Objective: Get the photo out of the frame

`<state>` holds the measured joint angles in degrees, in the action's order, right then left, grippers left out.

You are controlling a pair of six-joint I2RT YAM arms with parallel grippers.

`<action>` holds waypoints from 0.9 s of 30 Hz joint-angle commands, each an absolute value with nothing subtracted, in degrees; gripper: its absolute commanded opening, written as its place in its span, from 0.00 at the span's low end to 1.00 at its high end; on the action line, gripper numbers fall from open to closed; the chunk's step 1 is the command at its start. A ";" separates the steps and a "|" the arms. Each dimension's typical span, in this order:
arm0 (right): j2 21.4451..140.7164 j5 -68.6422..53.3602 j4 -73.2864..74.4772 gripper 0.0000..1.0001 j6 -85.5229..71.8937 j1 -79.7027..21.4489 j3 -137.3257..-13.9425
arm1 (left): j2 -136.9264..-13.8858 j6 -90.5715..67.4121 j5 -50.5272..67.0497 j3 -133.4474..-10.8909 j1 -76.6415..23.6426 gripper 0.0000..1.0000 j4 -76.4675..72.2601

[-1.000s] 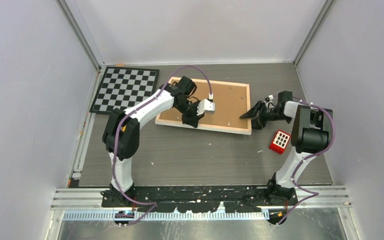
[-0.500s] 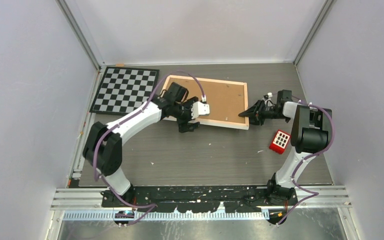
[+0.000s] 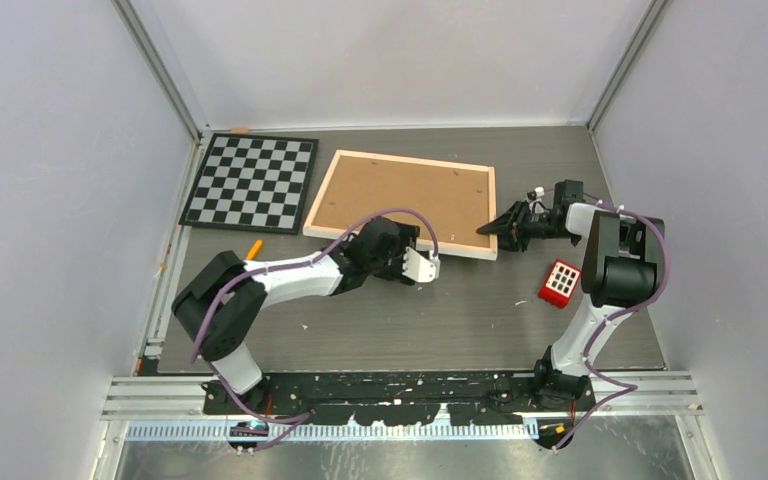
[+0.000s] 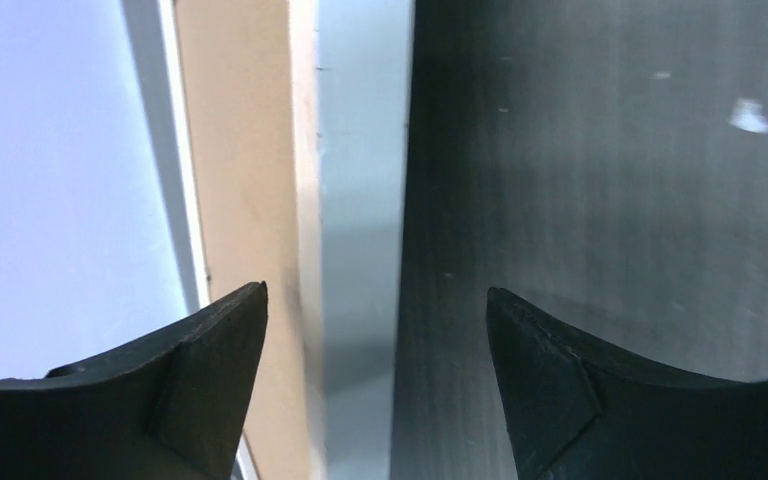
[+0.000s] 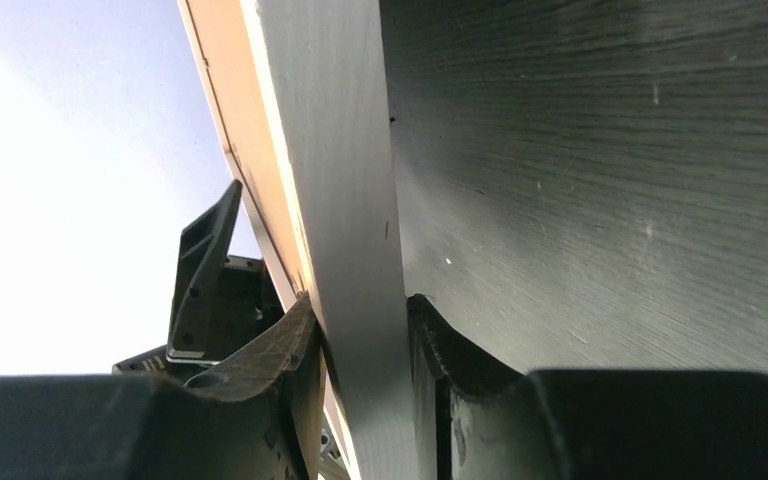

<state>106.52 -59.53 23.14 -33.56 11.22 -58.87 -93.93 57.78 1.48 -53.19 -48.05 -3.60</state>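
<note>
The frame (image 3: 400, 200) is held back up with its near side raised off the table, its brown fibreboard panel and pale wood rim showing. The photo is hidden. My right gripper (image 3: 495, 227) is shut on the frame's right edge near the front corner. In the right wrist view the frame's rim (image 5: 330, 150) is pinched between that gripper's (image 5: 360, 320) two fingers. My left gripper (image 3: 407, 243) stands open at the frame's near edge. In the left wrist view that edge (image 4: 300, 150) runs ahead between the spread fingertips of the left gripper (image 4: 375, 320), which hold nothing.
A black-and-white checkerboard (image 3: 251, 182) lies left of the frame. A red block with white squares (image 3: 560, 282) sits near the right arm. A small orange thing (image 3: 254, 248) lies by the left arm. Pale walls close in on three sides.
My left gripper opened and drew back from over the fibreboard to the frame's near edge. My right gripper closed on the frame's right edge. The frame shifted slightly toward the back.
</note>
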 commanded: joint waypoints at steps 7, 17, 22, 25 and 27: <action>103.49 -59.59 32.40 0.01 -36.06 11.25 -59.83 | -104.66 66.86 -15.72 -55.79 -50.45 0.70 -25.72; 103.86 -59.71 32.87 0.01 -35.93 11.25 -60.73 | -105.01 73.15 -19.53 -57.69 -50.45 0.20 -25.94; 104.44 -59.82 35.99 0.52 -32.48 11.21 -63.87 | -101.90 73.36 -20.07 -61.39 -50.36 0.02 -15.32; 104.42 -58.73 41.07 0.71 -27.74 11.57 -67.74 | -100.09 72.97 -20.68 -66.26 -50.45 0.00 -4.29; 104.22 -57.48 44.77 0.78 -24.62 12.11 -70.04 | -99.06 71.55 -21.21 -71.23 -50.45 0.00 5.68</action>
<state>106.10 -58.74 35.75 -30.68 11.49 -64.40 -104.66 70.54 -18.70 -62.35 -50.83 -12.05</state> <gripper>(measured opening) 0.729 0.281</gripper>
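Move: The near long rail of the raised frame, where the left hand will take it, lies about 5 cm ahead of that hand, 1 cm to its right and level with it. The same spot is about 9 cm to the right hand's left, level and neither ahead nor back. From the left hand, the checkered board lies some 13 cm ahead, 31 cm left; the red box about 7 cm back, 22 cm right; both about 9 cm below. The left fingers close on the near rail of the tilted frame after the hand reaches about 6 cm forward, dipping a little and then rising past its starting height, its wrist tipping up some 20 degrees. The right hand keeps its grip near the right-hand corner, then near the end opens around the rail while lifting nearly 2 cm. ##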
